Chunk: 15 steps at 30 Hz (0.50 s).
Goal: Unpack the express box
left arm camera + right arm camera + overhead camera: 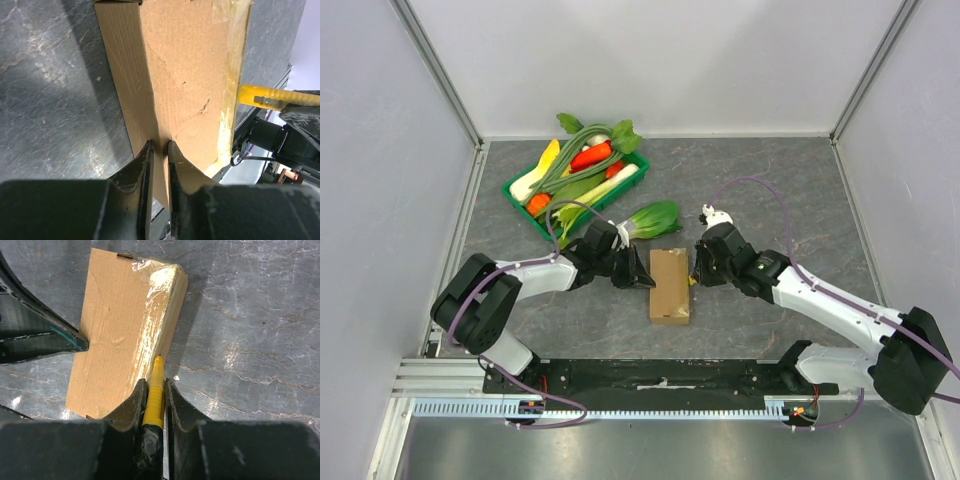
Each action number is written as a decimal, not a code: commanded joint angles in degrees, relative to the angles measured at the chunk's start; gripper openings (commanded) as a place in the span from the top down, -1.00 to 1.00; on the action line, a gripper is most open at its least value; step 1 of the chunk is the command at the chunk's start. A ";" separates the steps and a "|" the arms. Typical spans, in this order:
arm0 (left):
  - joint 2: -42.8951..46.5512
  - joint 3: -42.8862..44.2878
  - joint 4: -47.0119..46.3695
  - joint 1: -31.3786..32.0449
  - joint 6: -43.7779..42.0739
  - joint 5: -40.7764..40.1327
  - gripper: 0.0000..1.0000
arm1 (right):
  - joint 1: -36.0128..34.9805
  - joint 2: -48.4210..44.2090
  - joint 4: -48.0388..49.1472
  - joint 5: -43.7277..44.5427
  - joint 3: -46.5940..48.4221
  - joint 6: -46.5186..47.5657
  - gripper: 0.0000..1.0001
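Note:
The express box (670, 285) is a flat brown carton lying on the dark tabletop between my two grippers. Clear tape (159, 295) covers its right long edge. My left gripper (645, 275) is shut, and its tips press against the box's left edge (159, 145). It also shows in the right wrist view (75, 342). My right gripper (692, 272) is shut on a yellow cutter (157, 372). The cutter's tip touches the taped right edge of the box (115, 325). The cutter also shows in the left wrist view (265, 97), beyond the box (190, 75).
A bok choy (650, 220) lies just behind the box. A green plastic tray (517, 194) full of vegetables stands at the back left. White walls close in the table on three sides.

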<state>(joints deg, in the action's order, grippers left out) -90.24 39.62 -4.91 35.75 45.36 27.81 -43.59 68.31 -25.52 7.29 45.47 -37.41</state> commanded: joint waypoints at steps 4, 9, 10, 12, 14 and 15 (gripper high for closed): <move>2.52 -5.33 6.47 -0.77 -1.68 -9.17 0.64 | -0.09 -3.98 3.90 -6.49 6.03 1.37 1.00; 4.72 -6.31 7.10 -1.21 -1.77 -10.23 0.63 | -0.18 -2.57 3.63 -7.81 8.05 2.78 1.00; 4.46 -6.22 7.37 -1.21 -1.68 -10.32 0.63 | -0.26 -1.79 3.63 -8.69 8.23 3.13 1.00; 4.37 -5.78 7.45 -1.29 -1.60 -10.24 0.63 | -0.26 -0.91 3.89 -8.96 8.23 3.57 1.00; 4.28 -5.43 7.46 -1.38 -1.51 -10.67 0.63 | -0.18 0.24 4.33 -9.48 7.88 4.18 1.00; 4.28 -5.25 7.46 -1.38 -1.42 -10.67 0.63 | -0.26 0.59 4.68 -9.66 7.88 4.36 1.00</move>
<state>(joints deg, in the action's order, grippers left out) -85.45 34.37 0.23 34.48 45.34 20.32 -43.66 67.09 -23.05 0.03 51.70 -34.85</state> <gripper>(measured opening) 0.183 0.207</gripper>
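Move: Just to the left hand's right lies the flat express box, its middle about 4 cm right, level fore and aft and some 3 cm lower; the closed fingers are at its upper left edge. For the right hand, which holds the yellow cutter, the box's middle is about 6 cm left, level and 8 cm below. From the left hand, the leafy bulb vegetable lies 13 cm ahead and 1 cm left, the green vegetable tray 23 cm ahead and 16 cm left. Rolling the express box over to the left takes both hands: the left, its fingers nearly shut at the upper left edge, draws about 4 cm left, then also sinks some 2 cm. The right keeps hold of the cutter and rises about 6 cm while going nearly 4 cm left, its tip starting beside the taped right side and seeming to lift that side. ##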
